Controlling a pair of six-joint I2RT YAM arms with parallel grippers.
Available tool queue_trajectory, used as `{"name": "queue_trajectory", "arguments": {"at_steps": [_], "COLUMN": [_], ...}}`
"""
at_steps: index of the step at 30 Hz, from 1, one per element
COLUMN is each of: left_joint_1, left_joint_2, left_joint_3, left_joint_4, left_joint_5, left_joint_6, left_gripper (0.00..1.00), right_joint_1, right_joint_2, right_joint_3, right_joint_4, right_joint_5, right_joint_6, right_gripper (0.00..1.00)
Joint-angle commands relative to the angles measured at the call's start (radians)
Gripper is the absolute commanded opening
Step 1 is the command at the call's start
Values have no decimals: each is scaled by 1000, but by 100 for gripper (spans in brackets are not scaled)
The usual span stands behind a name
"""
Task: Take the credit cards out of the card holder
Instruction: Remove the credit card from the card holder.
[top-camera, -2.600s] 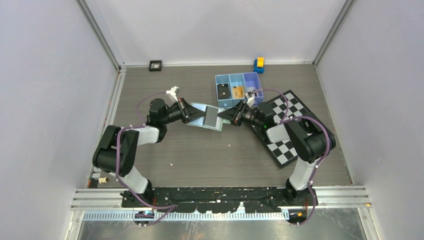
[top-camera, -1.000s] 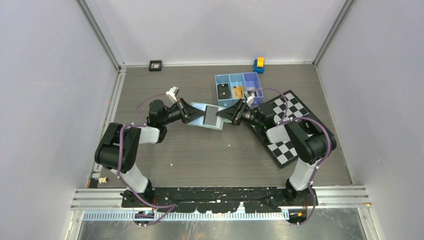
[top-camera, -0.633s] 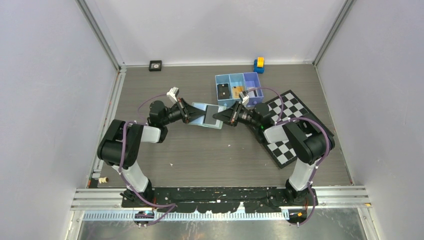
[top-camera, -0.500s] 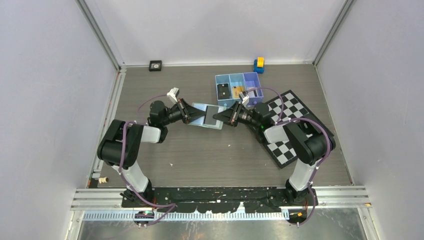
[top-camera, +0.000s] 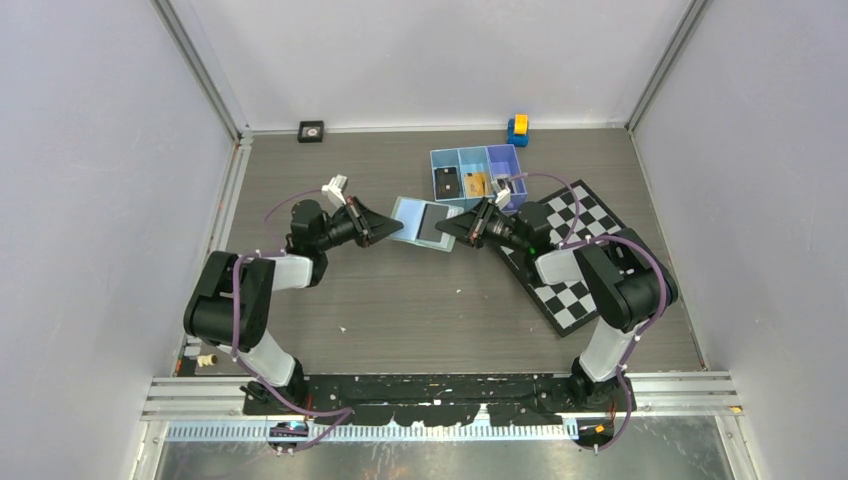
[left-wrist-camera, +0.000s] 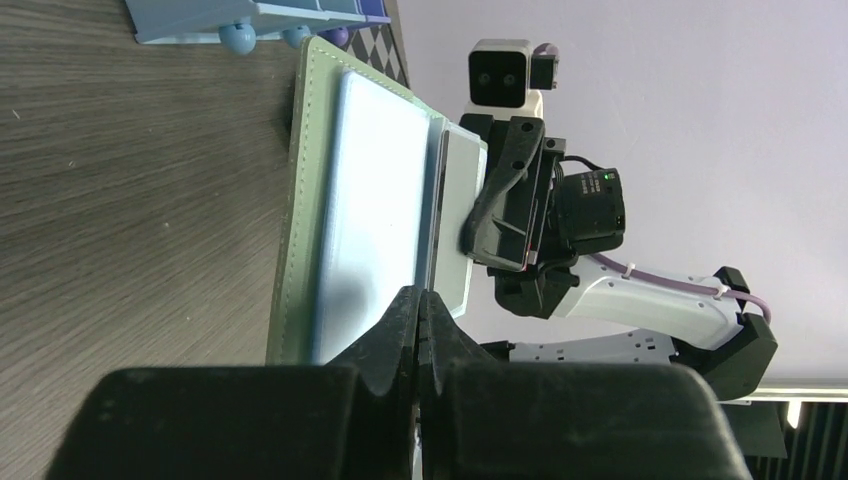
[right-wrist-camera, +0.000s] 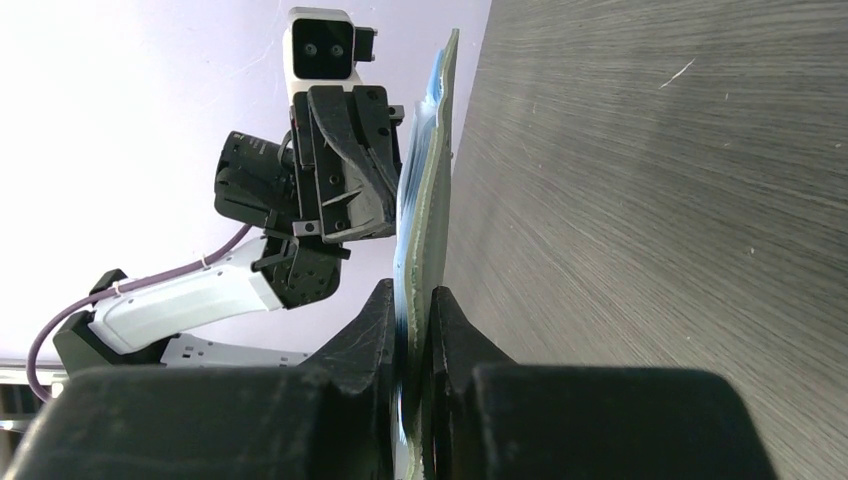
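The card holder is held open above mid-table, sage-green outside with pale blue inner faces. A dark grey panel sits in its right half. My right gripper is shut on the holder's right edge, with green and blue layers pinched between its jaws. My left gripper is shut with nothing visible between its tips, which point at the holder's left edge. A black card and a gold-orange card lie in the blue tray.
The blue three-compartment tray stands just behind the holder. A checkerboard lies under the right arm. A blue-and-yellow block and a small black square object sit at the back wall.
The right gripper closed on the holder's right edge and drew it slightly right and back. The left gripper, still shut, slid left off the holder's face to its left edge.
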Motion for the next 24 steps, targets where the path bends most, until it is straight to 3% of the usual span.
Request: {"name": "queue_trajectory", "arguments": {"at_steps": [1, 6, 9, 24], "left_joint_1": [-20, -50, -55, -88], "left_joint_2": [-17, -13, -10, 40], "left_joint_3": [24, 45, 53, 97], "left_joint_4": [-9, -14, -48, -88], "left_joint_5": [26, 40, 39, 69], "left_joint_6": [28, 39, 57, 71], "left_gripper": [2, 24, 31, 30], "right_joint_1": [6, 7, 8, 58], "right_joint_2": [-21, -11, 0, 55], "right_joint_3": [7, 13, 19, 78], "right_joint_4": [74, 77, 101, 123], "right_joint_5": [-6, -15, -26, -87], "right_joint_6": [17, 22, 38, 68], "right_gripper": [1, 1, 1, 1]}}
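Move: The dark grey card in the open card holder lies about 6 cm to the right of my shut left fingertips and 1 cm ahead, roughly level with them. The holder's pale blue pocket is nearer, some 2 cm right, 2 cm ahead and a little lower. My right hand already grips the holder; from it the card is about 2 cm ahead and 2 cm left. Beyond stands the blue tray, roughly 12 cm ahead of my right hand and 8 cm to its right, well below. I open my left fingers from shut to about a third while bringing them some 3 cm right and 1.5 cm back, turning slightly clockwise, so that the parted tips come around the near edge of the grey card's pocket. My right hand keeps its pinch on the holder and, in the later part, carries it nearly 2 cm left and back towards my left hand. ##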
